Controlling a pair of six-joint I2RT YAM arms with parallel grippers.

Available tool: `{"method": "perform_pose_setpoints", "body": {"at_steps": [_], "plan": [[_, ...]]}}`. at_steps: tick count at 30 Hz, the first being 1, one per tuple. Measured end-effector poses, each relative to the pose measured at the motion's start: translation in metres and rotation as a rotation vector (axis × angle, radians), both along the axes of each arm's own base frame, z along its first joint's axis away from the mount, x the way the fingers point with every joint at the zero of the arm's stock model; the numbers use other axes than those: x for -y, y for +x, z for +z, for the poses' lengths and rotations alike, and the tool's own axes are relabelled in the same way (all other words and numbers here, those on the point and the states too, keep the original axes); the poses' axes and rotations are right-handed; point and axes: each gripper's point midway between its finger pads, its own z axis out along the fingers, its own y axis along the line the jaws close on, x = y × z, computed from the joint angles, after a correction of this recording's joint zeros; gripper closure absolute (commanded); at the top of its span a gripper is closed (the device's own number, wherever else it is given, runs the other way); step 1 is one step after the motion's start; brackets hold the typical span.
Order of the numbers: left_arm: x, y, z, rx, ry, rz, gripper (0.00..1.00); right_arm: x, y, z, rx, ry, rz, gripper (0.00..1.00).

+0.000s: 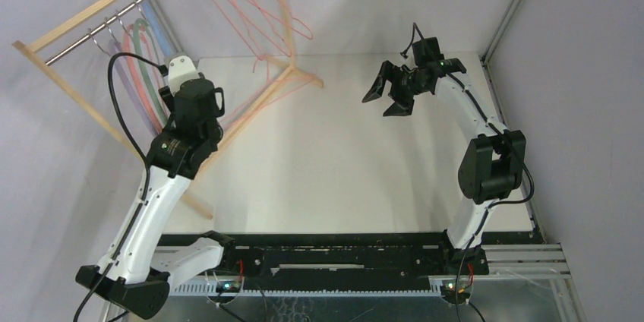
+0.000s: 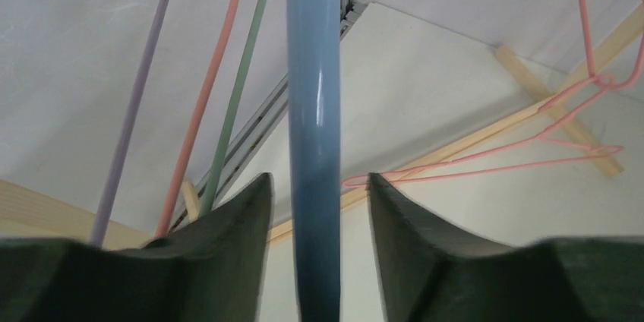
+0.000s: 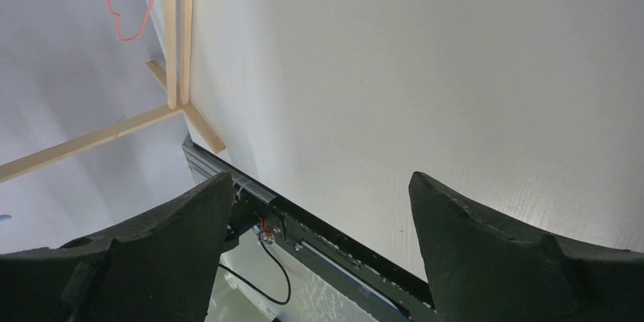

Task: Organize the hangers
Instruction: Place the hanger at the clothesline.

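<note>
Thick curved hangers hang from the rack's metal rod [image 1: 114, 22] at the far left: lilac [image 2: 137, 94], pink [image 2: 205, 94], green [image 2: 239, 94] and blue [image 2: 313, 109]. My left gripper [image 2: 317, 185] is raised among them. Its jaws stand on either side of the blue hanger's arm, open, with a narrow gap on each side. Several thin pink-red wire hangers [image 1: 250, 3] hang further right on the rod and show again in the left wrist view [image 2: 562, 147]. My right gripper [image 1: 383, 104] is open above the far middle of the table, with nothing between its fingers [image 3: 456, 216].
The light wooden rack frame [image 1: 99, 7] slants across the far left corner, and its foot bars [image 1: 292, 75] rest on the white table [image 1: 342, 170]. Grey walls and metal corner posts [image 1: 509, 11] enclose the table. A black rail [image 1: 342, 254] runs along the near edge.
</note>
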Motion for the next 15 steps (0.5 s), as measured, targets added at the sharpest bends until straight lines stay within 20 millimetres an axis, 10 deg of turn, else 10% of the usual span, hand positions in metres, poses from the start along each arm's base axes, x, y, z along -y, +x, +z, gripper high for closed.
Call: {"method": "perform_pose_setpoints", "body": {"at_steps": [5, 15], "plan": [[0.003, -0.003, 0.01, 0.005, -0.008, -0.031, 0.2, -0.002, -0.001, -0.001, 0.002, -0.009, 0.002, 0.05], [0.051, -0.016, 0.052, 0.099, -0.059, -0.261, 0.19, -0.002, 0.0, -0.002, 0.006, -0.021, 0.003, 0.03]]}}
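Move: The blue hanger already hangs on the clothesline, the near arm of it at the left hand point, between half-open fingers; its hook on the rail is roughly 15 cm ahead, 6 cm left and 15 cm up. The green hanger hangs about 5 cm left and 3 cm ahead, the coral one some 8 cm left and 2 cm ahead, both about 2 cm up. From the idle right hand the blue hanger's near arm is about 43 cm left, 8 cm back and 16 cm up. Spread the left fingers from half open to wide, letting the blue hanger's arm stand loose between them. Then, gathering speed, lift the gripper about 5 cm and carry it about as far to the right, away from the green and coral hangers, easing slightly back and swinging the fingers some 15 degrees clockwise with a small tilt up. ##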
